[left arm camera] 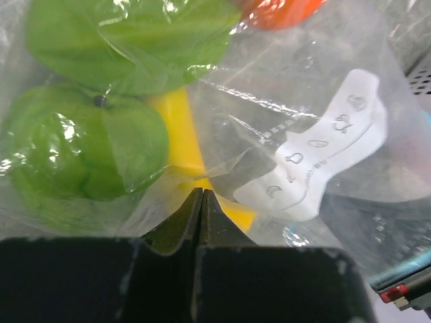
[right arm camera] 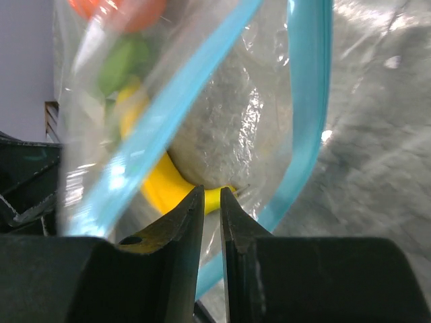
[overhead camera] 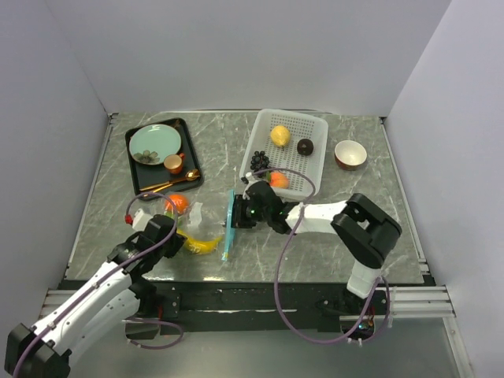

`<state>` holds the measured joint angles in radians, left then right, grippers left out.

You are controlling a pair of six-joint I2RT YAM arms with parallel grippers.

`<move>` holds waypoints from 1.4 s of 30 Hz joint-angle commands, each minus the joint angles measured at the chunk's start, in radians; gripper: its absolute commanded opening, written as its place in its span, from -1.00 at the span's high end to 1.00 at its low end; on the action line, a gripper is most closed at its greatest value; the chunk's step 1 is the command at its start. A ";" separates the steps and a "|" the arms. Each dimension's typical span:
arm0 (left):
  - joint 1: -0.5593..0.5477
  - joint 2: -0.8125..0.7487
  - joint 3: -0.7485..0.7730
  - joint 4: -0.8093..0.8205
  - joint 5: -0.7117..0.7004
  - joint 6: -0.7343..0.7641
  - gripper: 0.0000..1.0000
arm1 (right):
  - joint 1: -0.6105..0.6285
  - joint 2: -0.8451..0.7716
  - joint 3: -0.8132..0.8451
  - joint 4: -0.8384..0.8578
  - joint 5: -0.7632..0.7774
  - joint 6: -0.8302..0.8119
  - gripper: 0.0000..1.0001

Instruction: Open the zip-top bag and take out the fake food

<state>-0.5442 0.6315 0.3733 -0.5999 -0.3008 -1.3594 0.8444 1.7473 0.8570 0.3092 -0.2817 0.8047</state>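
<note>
The zip-top bag (overhead camera: pixel 197 216) lies near the front edge of the table between my two arms, its teal zipper strip (overhead camera: pixel 229 224) facing right. Its mouth is parted, and the two teal lips (right arm camera: pixel 306 101) form a loop. Inside the bag are a green bell pepper, an orange (overhead camera: pixel 176 204) and a yellow banana (right arm camera: pixel 158 188). My left gripper (left arm camera: pixel 202 192) is shut, pinching the bag's film at its left end. My right gripper (right arm camera: pixel 212 193) reaches into the mouth, its jaws slightly parted and empty, just short of the banana's end. A lemon (overhead camera: pixel 279 135), a brown ball (overhead camera: pixel 305 146), grapes (overhead camera: pixel 260 161) and a peach (overhead camera: pixel 278 179) lie in the basket.
The white perforated basket (overhead camera: pixel 311 122) stands at the back right, just behind my right gripper. A red bowl (overhead camera: pixel 350 153) sits to its right. A black tray (overhead camera: pixel 140 179) at the back left holds a green plate (overhead camera: pixel 155 144), an orange cup (overhead camera: pixel 173 164) and a gold spoon (overhead camera: pixel 177 183).
</note>
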 commanded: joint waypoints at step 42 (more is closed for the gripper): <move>-0.011 0.096 -0.105 0.135 0.012 -0.066 0.99 | 0.097 0.034 0.051 -0.105 0.130 0.001 -0.12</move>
<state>-0.5514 0.7174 0.2916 -0.3923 -0.3119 -1.4273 0.9459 1.8030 0.9012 0.2077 -0.1322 0.7860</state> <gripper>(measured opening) 0.018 0.558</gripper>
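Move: The banana in the bag has its middle about 9 cm to the left of my right hand, 5 cm back and 4 cm below. From that same hand the orange fruit lies some 15 cm left and 6 cm farther out, the paper label about 10 cm left and 3 cm out. From my left hand the banana's middle is roughly 5 cm right, 1 cm back and 4 cm below; the nearer green pepper is 4 cm left and 2 cm back. Already inside the blue-edged mouth, my right hand slides about 4 cm left and 3 cm back, sinking a little while its fingers spread to half open; then it draws back right about 3 cm, still sinking, and tips its fingers some 10 degrees steeper over the banana's stem end. My left hand, still shut, sinks 1.5 cm onto the bag by the banana, then edges 1.5 cm forward. ##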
